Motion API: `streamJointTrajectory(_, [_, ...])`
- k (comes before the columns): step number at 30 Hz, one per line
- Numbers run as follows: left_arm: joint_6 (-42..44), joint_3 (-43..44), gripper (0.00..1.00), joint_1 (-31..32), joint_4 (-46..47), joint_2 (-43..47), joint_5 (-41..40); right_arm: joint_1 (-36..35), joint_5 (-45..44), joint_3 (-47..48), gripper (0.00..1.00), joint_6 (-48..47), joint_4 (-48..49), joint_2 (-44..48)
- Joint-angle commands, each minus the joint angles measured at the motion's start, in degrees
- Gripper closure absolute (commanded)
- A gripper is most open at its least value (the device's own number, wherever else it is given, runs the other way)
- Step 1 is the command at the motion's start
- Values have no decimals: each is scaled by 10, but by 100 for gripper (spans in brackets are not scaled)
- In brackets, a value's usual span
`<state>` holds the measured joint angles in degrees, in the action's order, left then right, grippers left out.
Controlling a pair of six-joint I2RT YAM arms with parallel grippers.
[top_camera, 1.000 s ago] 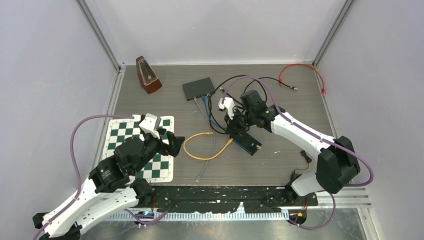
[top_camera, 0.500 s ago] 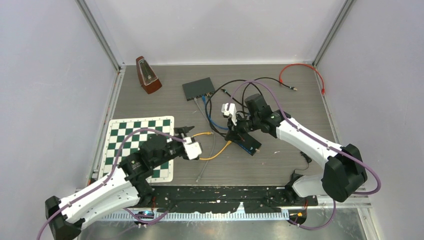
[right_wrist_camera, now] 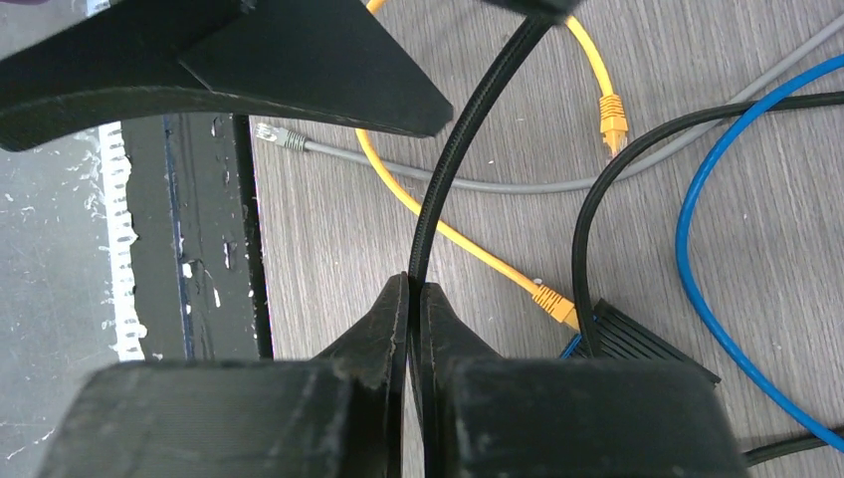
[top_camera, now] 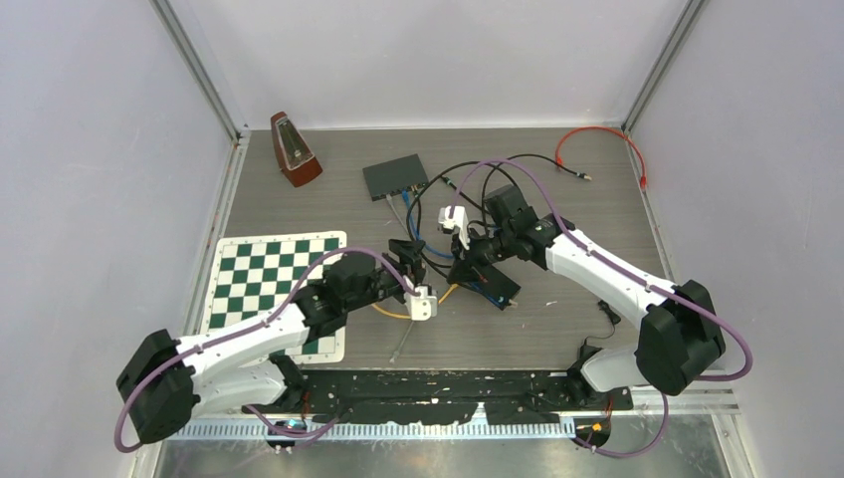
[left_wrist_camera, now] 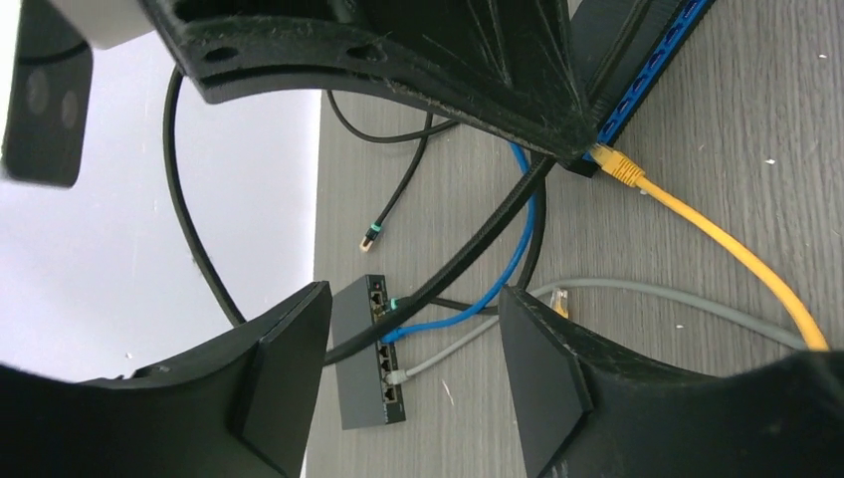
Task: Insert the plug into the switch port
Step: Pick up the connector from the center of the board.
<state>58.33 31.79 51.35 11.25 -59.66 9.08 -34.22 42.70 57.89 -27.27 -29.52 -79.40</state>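
Observation:
The dark grey switch [top_camera: 395, 176] lies at the back centre with blue and grey cables in its ports; it also shows in the left wrist view [left_wrist_camera: 368, 349]. My right gripper [top_camera: 466, 264] [right_wrist_camera: 413, 284] is shut on a black braided cable [right_wrist_camera: 443, 189] well above the table; that cable's plug is hidden. My left gripper [top_camera: 403, 251] [left_wrist_camera: 413, 299] is open and empty, close to the left of the right gripper. The black cable [left_wrist_camera: 468, 244] runs across the gap between its fingers. A loose black cable end with a green-tipped plug [left_wrist_camera: 371, 237] lies near the switch.
A black and blue device [top_camera: 490, 285] lies under the right gripper with a yellow cable [top_camera: 393, 311] plugged in. Loose yellow [right_wrist_camera: 612, 115] and grey [right_wrist_camera: 274, 132] plugs lie nearby. There is a chessboard mat [top_camera: 254, 274] at left, a metronome [top_camera: 294, 149] at back left and a red cable [top_camera: 597, 131] at back right.
My left arm has swung from over the chessboard to the table's middle, next to the right gripper. The right gripper has stayed shut on the black cable and barely moved.

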Motion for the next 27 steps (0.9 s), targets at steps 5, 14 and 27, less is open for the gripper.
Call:
streamJointTrajectory(5, [34,40,54,-1,64,-54,29,-1,9,29,95,7,-8,16])
streamJointTrajectory(14, [23,42,100,-14,26,-65,-3,7,-16,28,90,60,19,35])
streamJointTrajectory(27, [-124,39,100,-73,41,-45,23,86,-85,-63,39,239,161,152])
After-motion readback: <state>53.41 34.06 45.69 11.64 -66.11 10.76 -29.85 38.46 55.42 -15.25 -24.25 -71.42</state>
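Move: The stretch of black cable I want runs just past my left fingertips, about 1 cm ahead, 1 cm to the right and 2 cm below. My right fingers still pinch the same cable. On the board, some 15 cm below my right hand, the yellow plug lies about 4 cm ahead of it. The blue-port box is 4 cm ahead and 6 cm to its right. The black switch stands roughly 23 cm ahead of my left hand and 6 cm to its left. I ease my open left hand down about 2.5 cm, and slightly forward and right, so the black cable sits between its fingers, and shut them on it. Then I draw the left hand forward and a little left. Only once it grips do I open my right fingers, lifting that hand some 3 cm while it goes forward and right and turns about 15 degrees clockwise. ##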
